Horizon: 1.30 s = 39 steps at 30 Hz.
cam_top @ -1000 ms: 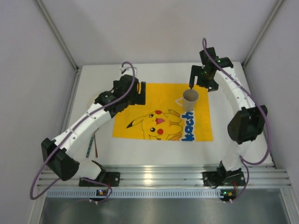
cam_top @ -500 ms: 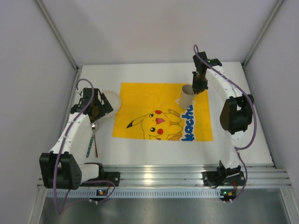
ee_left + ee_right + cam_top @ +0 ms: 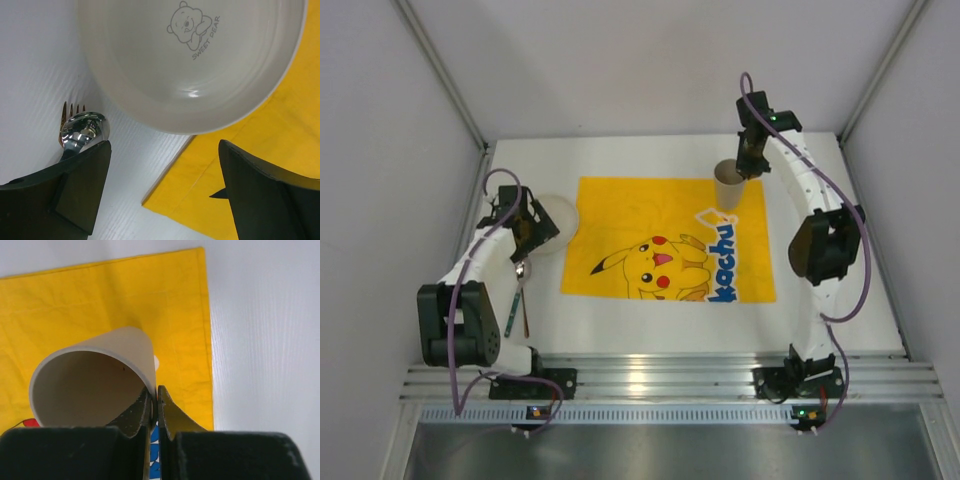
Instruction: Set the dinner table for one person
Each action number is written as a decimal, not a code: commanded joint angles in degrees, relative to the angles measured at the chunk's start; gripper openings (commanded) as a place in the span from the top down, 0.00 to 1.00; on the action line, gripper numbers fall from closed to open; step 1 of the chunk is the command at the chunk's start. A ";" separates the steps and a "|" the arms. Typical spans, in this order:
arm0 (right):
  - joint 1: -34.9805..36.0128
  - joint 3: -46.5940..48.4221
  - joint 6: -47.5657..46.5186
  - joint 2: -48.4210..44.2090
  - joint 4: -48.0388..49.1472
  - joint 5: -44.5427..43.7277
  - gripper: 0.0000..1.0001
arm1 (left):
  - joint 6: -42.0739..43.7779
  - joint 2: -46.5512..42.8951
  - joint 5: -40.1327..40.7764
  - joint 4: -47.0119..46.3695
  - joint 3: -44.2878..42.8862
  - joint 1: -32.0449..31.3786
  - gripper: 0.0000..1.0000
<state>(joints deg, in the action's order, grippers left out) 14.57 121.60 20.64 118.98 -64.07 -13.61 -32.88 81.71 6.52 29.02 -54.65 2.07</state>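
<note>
The white dinner table [image 3: 820, 300] carries a yellow cartoon mat [image 3: 620, 205]. A beige cup [image 3: 728, 186] is over the mat's far right corner. My right gripper [image 3: 748, 166] is shut on its rim. In the right wrist view one finger is inside the cup [image 3: 95, 385] and one outside, and the gripper [image 3: 156, 401] holds it tilted. A white plate [image 3: 558, 212] lies at the mat's left edge, partly on it. My left gripper [image 3: 530, 232] is open and empty just left of it. In the left wrist view the plate [image 3: 190, 65] lies beyond the gripper [image 3: 165, 190].
A spoon [image 3: 520, 272] and a fork [image 3: 527, 312] lie on the table left of the mat, near my left gripper. They also show in the left wrist view, spoon [image 3: 86, 131] and fork [image 3: 71, 111]. The aluminium rail [image 3: 670, 375] runs along the near edge.
My left arm pulled back from over the mat to the left, leaving the plate at the mat's left edge. My right gripper moved the cup toward the mat's far right corner.
</note>
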 commanded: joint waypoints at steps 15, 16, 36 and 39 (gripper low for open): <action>-1.12 -13.22 4.93 -0.49 7.82 -2.48 0.59 | -2.36 7.32 -1.42 -7.04 -2.92 1.19 0.11; -1.03 -13.23 4.85 -0.76 7.56 -2.39 0.40 | -2.45 7.58 -1.43 -7.48 -3.00 1.27 0.11; 0.90 -18.23 5.81 -21.58 -0.35 1.21 0.07 | -12.11 6.54 2.97 -5.11 -1.95 1.27 0.29; 0.90 -20.34 5.55 -23.43 -0.61 0.51 0.07 | -12.99 5.65 2.79 -5.46 -0.37 1.27 0.29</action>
<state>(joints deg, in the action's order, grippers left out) 15.27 103.85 26.13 96.97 -63.11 -12.75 -44.03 90.30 8.60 23.73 -56.62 2.98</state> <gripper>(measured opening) 0.929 0.709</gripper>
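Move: The right hand holds the cup by its right wall, the cup's middle some 3 cm left of the fingers and 4 cm below; its spot on the placemat is about 14 cm below the hand and 2 cm left, with the mat's middle about 6 cm back and 16 cm left of the hand. The plate's middle lies about 9 cm ahead of the left hand and 1 cm left, 5 cm below; the spoon bowl is 6 cm left and 2 cm back, the mat's middle 28 cm right and 4 cm ahead. The right hand lowers the held cup about 5 cm onto the far right part of the placemat, easing slightly right, then opens wide, dips a little farther and draws back, and climbs some 13 cm clear of the rim. Meanwhile the left hand reaches forward and down towards the plate's near rim, about 3 cm each way, then turns a little counter-clockwise with its fingers narrowing but still well open, one tip outside the rim and one over it. ##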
